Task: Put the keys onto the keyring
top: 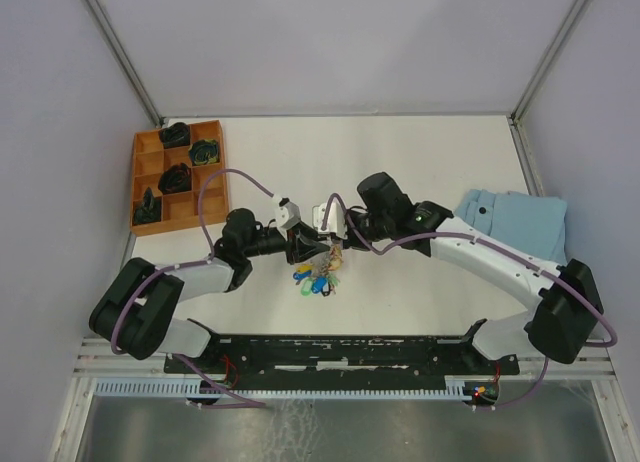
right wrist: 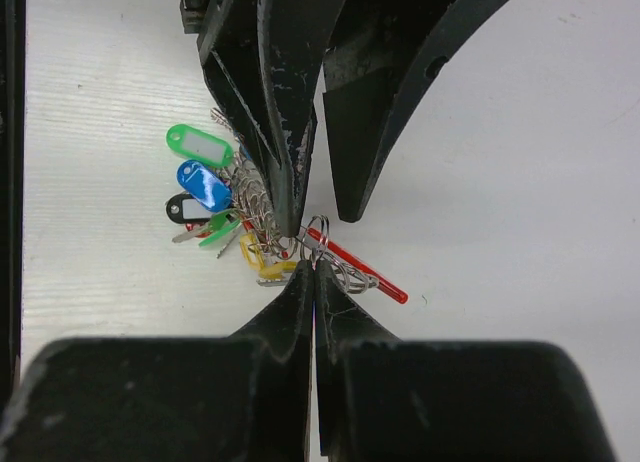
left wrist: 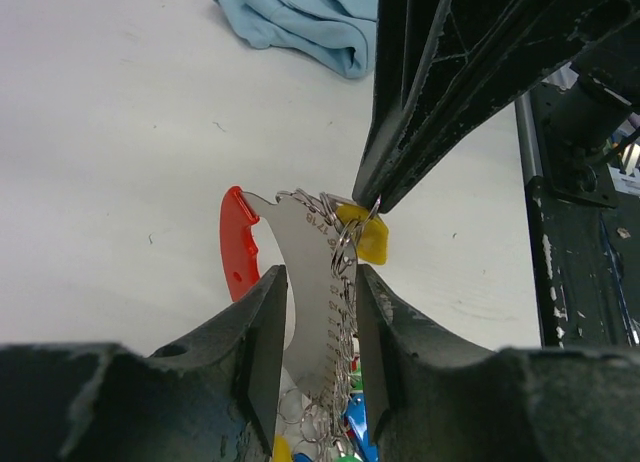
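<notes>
The keyring is a curved grey metal plate with a cluster of rings and a red strap. My left gripper is partly open around it, one finger on each side, above the table. Keys with green, blue and yellow tags hang from the cluster. A black tag hangs there too. My right gripper is shut on a small metal ring next to a yellow tag. In the top view both grippers meet at the table's middle.
An orange divided tray holding black pieces stands at the back left. A folded light blue cloth lies at the right and also shows in the left wrist view. The black base rail runs along the near edge.
</notes>
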`<action>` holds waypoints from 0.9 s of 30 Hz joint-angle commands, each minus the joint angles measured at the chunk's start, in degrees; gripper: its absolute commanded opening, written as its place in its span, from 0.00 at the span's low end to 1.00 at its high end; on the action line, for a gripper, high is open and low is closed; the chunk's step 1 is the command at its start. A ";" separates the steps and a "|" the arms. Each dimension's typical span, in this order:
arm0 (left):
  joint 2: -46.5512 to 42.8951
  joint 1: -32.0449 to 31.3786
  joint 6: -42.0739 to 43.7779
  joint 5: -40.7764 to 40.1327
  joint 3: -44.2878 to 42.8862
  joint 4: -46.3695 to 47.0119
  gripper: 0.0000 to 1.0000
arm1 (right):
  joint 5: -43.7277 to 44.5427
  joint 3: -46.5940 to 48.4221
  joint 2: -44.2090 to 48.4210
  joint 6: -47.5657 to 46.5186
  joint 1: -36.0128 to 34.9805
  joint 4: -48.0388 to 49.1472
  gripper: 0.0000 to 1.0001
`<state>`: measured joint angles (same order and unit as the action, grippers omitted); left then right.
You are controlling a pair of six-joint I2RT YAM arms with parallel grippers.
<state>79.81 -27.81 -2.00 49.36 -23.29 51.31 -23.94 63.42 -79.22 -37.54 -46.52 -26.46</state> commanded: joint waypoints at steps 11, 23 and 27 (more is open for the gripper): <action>0.27 0.05 3.51 8.28 -4.61 -0.84 0.36 | -4.09 4.18 -1.14 -2.01 -0.44 -1.14 0.01; 0.00 0.06 6.21 7.99 -5.78 -6.60 0.03 | 0.82 0.92 2.90 -0.39 -0.42 -1.04 0.01; -1.23 0.43 4.08 2.92 -5.65 -6.97 0.03 | 3.34 -5.04 6.65 2.34 -0.44 2.11 0.01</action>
<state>80.18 -28.05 1.19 56.84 -27.75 45.50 -23.44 62.15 -78.26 -38.09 -46.96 -27.42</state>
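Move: The keyring's wire coils stand at the left gripper's open fingertips, about 1 cm back, 1 cm to the right and 1 cm up. From it, the red handle is roughly 4 cm ahead, 2 cm right and 2 cm lower, and the tagged keys some 4 cm back, 2 cm left and 9 cm below. From the right gripper, the coils are about 1 cm ahead, 1 cm left and 1 cm below; its yellow tag is 1 cm back, straight below by 2 cm. Bring the left gripper back, up and a little right, about 2 cm in all, up to the coils beside the right fingertips, turning it some 10 degrees clockwise. Partway there, begin shutting its half-open fingers and pinch the keyring wire. Keep the right gripper shut on the yellow-tagged key's ring, letting it ease back and down by under a centimetre. ##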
